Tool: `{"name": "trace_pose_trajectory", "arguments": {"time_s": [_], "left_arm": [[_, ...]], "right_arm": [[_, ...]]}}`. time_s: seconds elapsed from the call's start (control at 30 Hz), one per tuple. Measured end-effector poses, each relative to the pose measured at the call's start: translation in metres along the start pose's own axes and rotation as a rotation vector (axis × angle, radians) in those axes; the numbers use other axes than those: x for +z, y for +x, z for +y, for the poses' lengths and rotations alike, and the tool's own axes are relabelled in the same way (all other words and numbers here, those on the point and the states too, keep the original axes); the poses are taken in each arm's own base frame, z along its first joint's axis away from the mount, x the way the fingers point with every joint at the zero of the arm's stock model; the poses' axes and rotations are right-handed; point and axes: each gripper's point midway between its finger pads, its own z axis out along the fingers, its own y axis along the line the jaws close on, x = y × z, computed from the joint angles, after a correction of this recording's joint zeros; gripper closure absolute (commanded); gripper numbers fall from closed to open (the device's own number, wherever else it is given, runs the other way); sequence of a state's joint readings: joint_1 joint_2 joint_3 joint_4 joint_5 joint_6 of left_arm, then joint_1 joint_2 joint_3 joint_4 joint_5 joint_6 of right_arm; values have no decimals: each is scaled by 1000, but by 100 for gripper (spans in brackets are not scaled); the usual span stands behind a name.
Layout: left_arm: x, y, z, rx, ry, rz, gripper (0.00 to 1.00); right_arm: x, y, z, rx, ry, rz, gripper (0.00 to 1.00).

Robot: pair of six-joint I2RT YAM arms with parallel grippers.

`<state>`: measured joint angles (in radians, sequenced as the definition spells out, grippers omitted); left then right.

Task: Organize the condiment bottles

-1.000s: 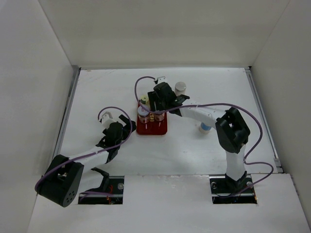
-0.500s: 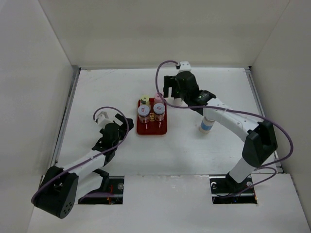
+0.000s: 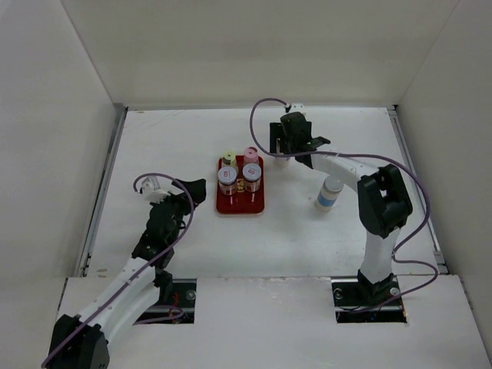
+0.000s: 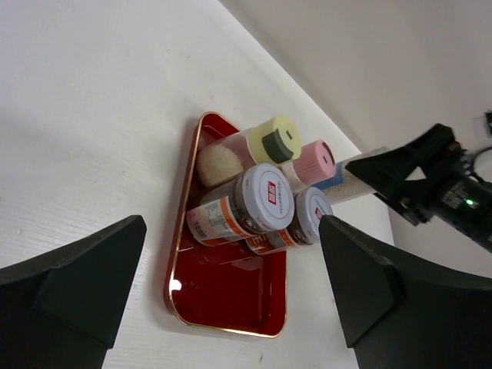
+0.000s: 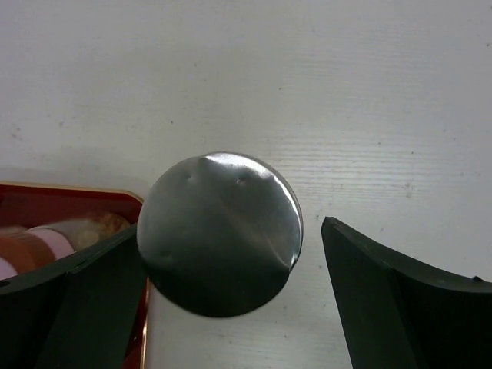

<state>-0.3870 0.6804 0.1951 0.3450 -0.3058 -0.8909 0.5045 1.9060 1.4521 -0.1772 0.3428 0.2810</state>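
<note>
A red tray (image 3: 240, 201) holds several condiment bottles: a yellow-green cap (image 3: 229, 159), a pink cap (image 3: 250, 153) and two silver-white caps (image 3: 227, 175) (image 3: 251, 171). The left wrist view shows the same tray (image 4: 231, 307) with the yellow-green (image 4: 273, 140), pink (image 4: 317, 161) and silver-white (image 4: 269, 196) bottles. My right gripper (image 3: 286, 147) hangs open right of the tray, over a silver-capped bottle (image 5: 219, 231). That cap sits between the right gripper's (image 5: 231, 254) fingers, nearer the left one. My left gripper (image 3: 191, 192) is open and empty, left of the tray.
A white-capped bottle with a blue label (image 3: 329, 192) stands alone on the table right of the tray. White walls close in the table on three sides, with a metal rail (image 3: 104, 184) along the left edge.
My right gripper opened, left the pink-capped bottle in the tray and moved back-right over the silver-capped bottle. My left arm rose, staying left of the tray.
</note>
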Motion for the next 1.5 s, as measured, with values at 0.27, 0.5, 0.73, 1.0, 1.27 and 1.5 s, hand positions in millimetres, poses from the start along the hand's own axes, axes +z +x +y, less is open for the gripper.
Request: {"name": "trace_pose_trajectory", "arguments": {"time_s": [0.27, 0.5, 0.73, 1.0, 1.27, 1.5], "left_arm": [[-18, 14, 12, 15, 49, 37, 0], [-22, 20, 25, 23, 53, 46, 0], [-22, -3, -6, -1, 176, -44, 0], [-24, -23, -31, -22, 273, -121, 0], [-19, -26, -33, -33, 273, -146, 0], [-20, -30, -35, -42, 279, -159, 0]], "right_arm": [[7, -5, 1, 14, -19, -51, 40], [-39, -1, -4, -18, -22, -82, 40], [-135, -22, 43, -44, -176, -203, 40], [-181, 14, 122, -115, -359, -178, 40], [-155, 79, 175, -205, -386, -63, 39], [-136, 103, 204, -248, -342, -62, 35]]}}
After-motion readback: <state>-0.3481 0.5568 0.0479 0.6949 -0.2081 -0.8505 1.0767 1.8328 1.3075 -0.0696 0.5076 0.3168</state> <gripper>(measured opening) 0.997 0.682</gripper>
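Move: The tall silver-lidded bottle stands between the right hand's open fingers, its middle about 1 cm farther out and 3 cm lower, with no sideways offset. From that hand, the tray's empty near-left corner lies some 18 cm back and 20 cm left. The left purple-lidded jar is 11 cm back and 20 left, the right one 10 back and 12 left, the yellow-capped bottle 4 back and 20 left. From the left hand, the silver-lidded bottle is roughly 14 cm ahead, 31 right. The right fingers close on the silver-lidded bottle's upper part and keep their pinch as the hand lifts about 11 cm, pulls back, then swings left around the near side of the jars, turning some 25 degrees counter-clockwise, and lowers into the tray's near-left corner. The left hand, open and empty, eases back slightly, dips, then rises, tipping its fingers up. ##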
